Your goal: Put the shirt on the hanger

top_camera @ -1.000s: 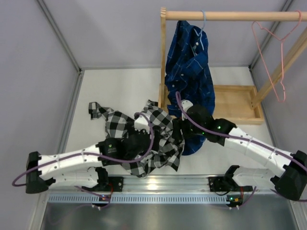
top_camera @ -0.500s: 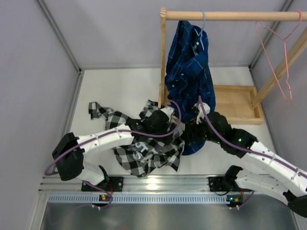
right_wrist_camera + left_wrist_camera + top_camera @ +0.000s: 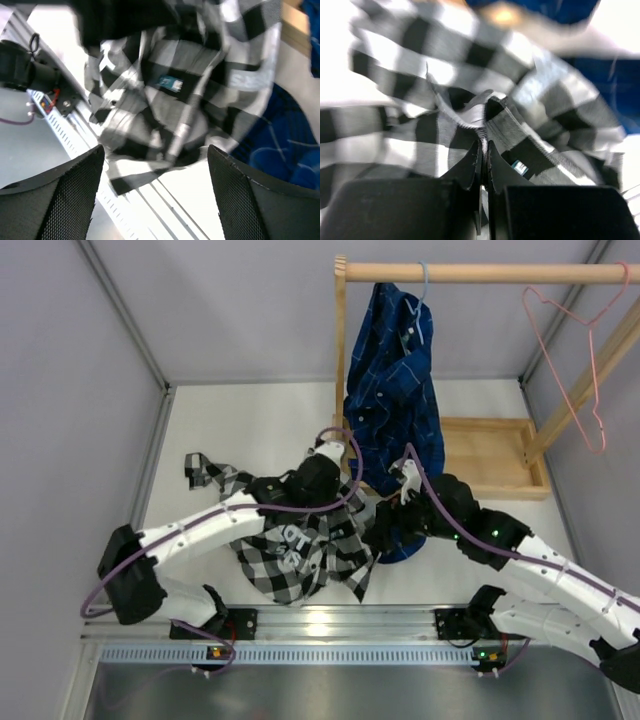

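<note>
The shirt, black-and-white check, lies bunched on the white table between the two arms, one sleeve trailing left. My left gripper is over its far edge. In the left wrist view that gripper is shut on a raised fold of the shirt. My right gripper hovers at the shirt's right side. In its wrist view it stands open above the shirt, with nothing between the fingers. The hanger, pink wire, hangs from the wooden rail at the far right.
A dark blue plaid shirt hangs on a light blue hanger from the same rail, its hem reaching the table beside my right gripper. The rack's wooden base stands at the back right. A metal rail runs along the near edge.
My left arm reached across the shirt to its far edge and shut on a fold. My right gripper opened wider and shifted slightly.
</note>
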`<act>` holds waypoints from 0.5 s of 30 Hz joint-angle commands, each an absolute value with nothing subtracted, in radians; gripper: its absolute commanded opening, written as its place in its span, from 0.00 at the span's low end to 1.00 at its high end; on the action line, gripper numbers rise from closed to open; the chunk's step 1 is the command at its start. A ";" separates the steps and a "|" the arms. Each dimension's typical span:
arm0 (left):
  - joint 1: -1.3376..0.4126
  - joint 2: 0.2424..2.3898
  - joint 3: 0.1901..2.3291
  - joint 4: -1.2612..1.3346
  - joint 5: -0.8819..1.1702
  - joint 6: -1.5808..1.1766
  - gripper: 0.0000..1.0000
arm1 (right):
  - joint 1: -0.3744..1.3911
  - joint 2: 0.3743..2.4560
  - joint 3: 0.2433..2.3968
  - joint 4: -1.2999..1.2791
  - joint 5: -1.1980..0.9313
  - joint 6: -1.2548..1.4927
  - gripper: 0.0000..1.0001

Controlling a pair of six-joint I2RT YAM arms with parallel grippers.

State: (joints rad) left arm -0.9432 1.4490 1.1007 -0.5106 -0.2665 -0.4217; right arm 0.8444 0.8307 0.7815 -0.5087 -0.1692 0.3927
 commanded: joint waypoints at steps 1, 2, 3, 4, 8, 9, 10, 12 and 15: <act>-0.922 1.254 1.146 -0.445 -0.414 -0.427 0.00 | 0.859 0.886 0.859 -0.377 -0.252 0.382 0.81; -0.922 1.224 1.135 -0.416 -0.413 -0.419 0.00 | 0.859 0.926 0.873 -0.370 -0.242 0.383 0.81; -0.922 1.195 1.123 -0.360 -0.400 -0.414 0.00 | 0.859 0.948 0.902 -0.364 -0.226 0.391 0.81; -0.922 1.168 1.091 -0.332 -0.393 -0.414 0.00 | 0.858 0.971 0.920 -0.364 -0.184 0.400 0.81; -0.922 0.973 0.981 -0.226 -0.417 -0.443 0.00 | 0.853 1.090 0.986 -0.360 -0.181 0.393 0.81; -0.922 0.942 0.960 -0.210 -0.419 -0.449 0.00 | 0.851 1.130 0.997 -0.356 -0.190 0.390 0.81; -0.922 0.918 0.945 -0.195 -0.413 -0.457 0.00 | 0.853 1.146 0.997 -0.330 -0.219 0.376 0.81; -0.922 0.867 0.916 -0.193 -0.377 -0.465 0.00 | 0.851 1.167 0.983 -0.290 -0.247 0.361 0.80; -0.922 0.822 0.891 -0.198 -0.342 -0.483 0.00 | 0.851 1.181 0.980 -0.249 -0.256 0.325 0.80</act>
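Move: The left hand already pinches the checkered shirt near its tag; the shirt's middle lies about 5 cm back, 9 cm left and 6 cm below. From the right hand that middle is some 14 cm left, 3 cm ahead and 9 cm below. The blue shirt's lower end is roughly 5 cm right of the right hand, level with it and 9 cm below. Still pinching, the left hand raises the shirt about 16 cm, veering left; the open right hand reaches left and forward. ##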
